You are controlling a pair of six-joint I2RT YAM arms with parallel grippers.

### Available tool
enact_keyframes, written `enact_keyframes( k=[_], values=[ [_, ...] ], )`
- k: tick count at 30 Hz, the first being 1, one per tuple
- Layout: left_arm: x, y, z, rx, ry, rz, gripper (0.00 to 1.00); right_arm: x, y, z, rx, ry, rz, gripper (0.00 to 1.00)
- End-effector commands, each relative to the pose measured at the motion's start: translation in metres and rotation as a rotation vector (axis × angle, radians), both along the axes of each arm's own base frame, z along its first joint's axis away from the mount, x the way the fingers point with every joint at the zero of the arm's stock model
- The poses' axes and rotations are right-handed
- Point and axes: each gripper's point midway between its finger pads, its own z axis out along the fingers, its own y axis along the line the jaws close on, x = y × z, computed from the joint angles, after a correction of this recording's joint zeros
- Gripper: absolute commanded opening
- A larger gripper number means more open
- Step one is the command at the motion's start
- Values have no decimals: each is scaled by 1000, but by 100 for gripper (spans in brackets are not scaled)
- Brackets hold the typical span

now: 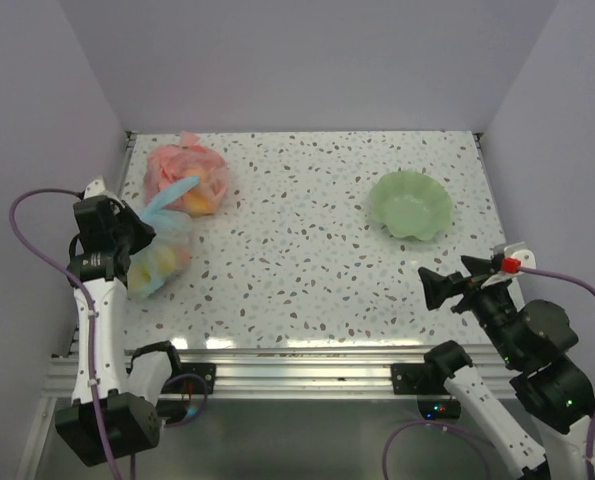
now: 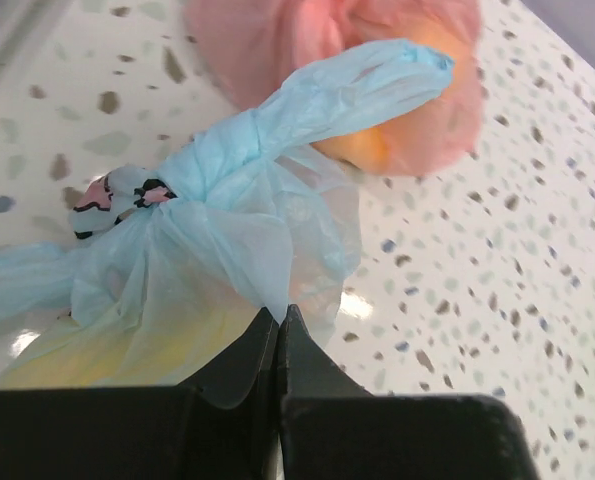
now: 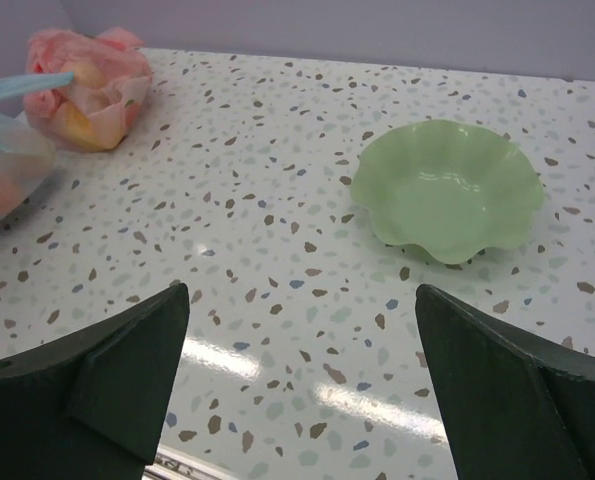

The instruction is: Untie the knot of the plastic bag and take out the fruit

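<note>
The light-blue plastic bag (image 1: 163, 258) lies at the table's left side, tied in a knot (image 2: 192, 180), with one handle loop (image 2: 367, 85) pointing up toward the back. Through its film the fruit (image 2: 127, 345) shows as a blurred yellow and orange mass (image 1: 155, 268). My left gripper (image 2: 279, 316) is shut, its tips pinching a fold of the bag's film just below the knot. In the top view this gripper (image 1: 137, 236) sits against the bag's left side. My right gripper (image 3: 302, 300) hovers open over the bare table near the front right, holding nothing (image 1: 447, 285).
A pink-red bag (image 1: 186, 177) with orange-yellow fruit inside lies just behind the blue bag, touching its handle. A green scalloped bowl (image 1: 410, 204) stands at the back right, also seen from the right wrist (image 3: 447, 190). Walls enclose the table at the left, back and right.
</note>
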Motion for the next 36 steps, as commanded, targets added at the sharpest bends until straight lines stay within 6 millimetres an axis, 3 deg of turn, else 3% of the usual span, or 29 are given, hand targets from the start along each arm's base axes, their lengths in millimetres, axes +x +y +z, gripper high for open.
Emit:
enact_keyframes(
  k=[1,7,8,10,11,12,13,14,17,20,22,24,26,27,29,30,32,33,36],
  values=[
    [4,-58,33,-127,-106,-291,0,5,15,4,26,6,56,99],
    [19,-140,86,-202,-244,-577,0,6,22,4,34,25,83,99],
    [18,-165,89,-218,-250,-656,0,6,23,3,35,27,89,99],
    [32,-188,95,-211,-274,-715,0,9,25,-2,29,43,93,99],
    [30,-212,96,-211,-276,-783,0,10,26,-3,31,45,93,99],
    [39,-222,90,-204,-262,-800,0,11,28,-5,31,52,102,99],
    [45,-245,83,-200,-259,-865,0,13,31,-6,23,64,112,99],
    [42,-254,92,-190,-289,-898,0,14,35,-8,20,76,126,99],
    [54,-287,75,-135,-277,-985,0,22,44,-17,7,135,150,99],
    [60,-318,45,-92,-241,-1065,0,27,59,-24,4,184,207,99],
    [57,-328,29,-75,-231,-1090,0,29,67,-29,10,227,235,99],
    [39,-340,5,-73,-197,-1127,0,35,77,-38,5,299,257,99],
    [21,-352,-6,-75,-196,-1157,0,34,87,-47,3,377,300,99],
    [9,-348,-22,-67,-165,-1152,0,40,93,-56,-5,432,307,99],
    [-13,-354,-29,-71,-159,-1165,0,42,103,-63,11,492,335,99],
    [-25,-346,-53,-54,-109,-1149,0,46,108,-71,12,529,344,99],
    [-43,-349,-58,-68,-124,-1152,0,52,116,-74,23,555,359,98],
    [-54,-341,-78,-57,-87,-1143,0,55,123,-80,29,595,381,99],
    [-73,-333,-99,-47,-46,-1134,0,64,135,-83,40,619,407,92]
  ],
)
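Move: My left hand already pinches the blue bag, whose middle hangs some 9 cm below it and a couple of cm to its right. The bare front middle of the table, where this bag goes, is about 37 cm to its right, 6 cm back and 14 cm down; the pink bag stands 22 cm ahead, 3 cm right. From my right hand, that spot is some 27 cm left, 11 cm ahead; the green bowl is about 33 cm ahead, 4 cm right. Keeping my pinch on the blue bag, I swing my left hand about 34 cm to the right, first rising some 5 cm, then sinking and drawing back to the table's front middle, while the wrist turns nearly 70 degrees clockwise. My right hand comes to meet the bag, slowly then faster, about 11 cm left and as far down, 6 cm forward, tipping its open fingers downward. ##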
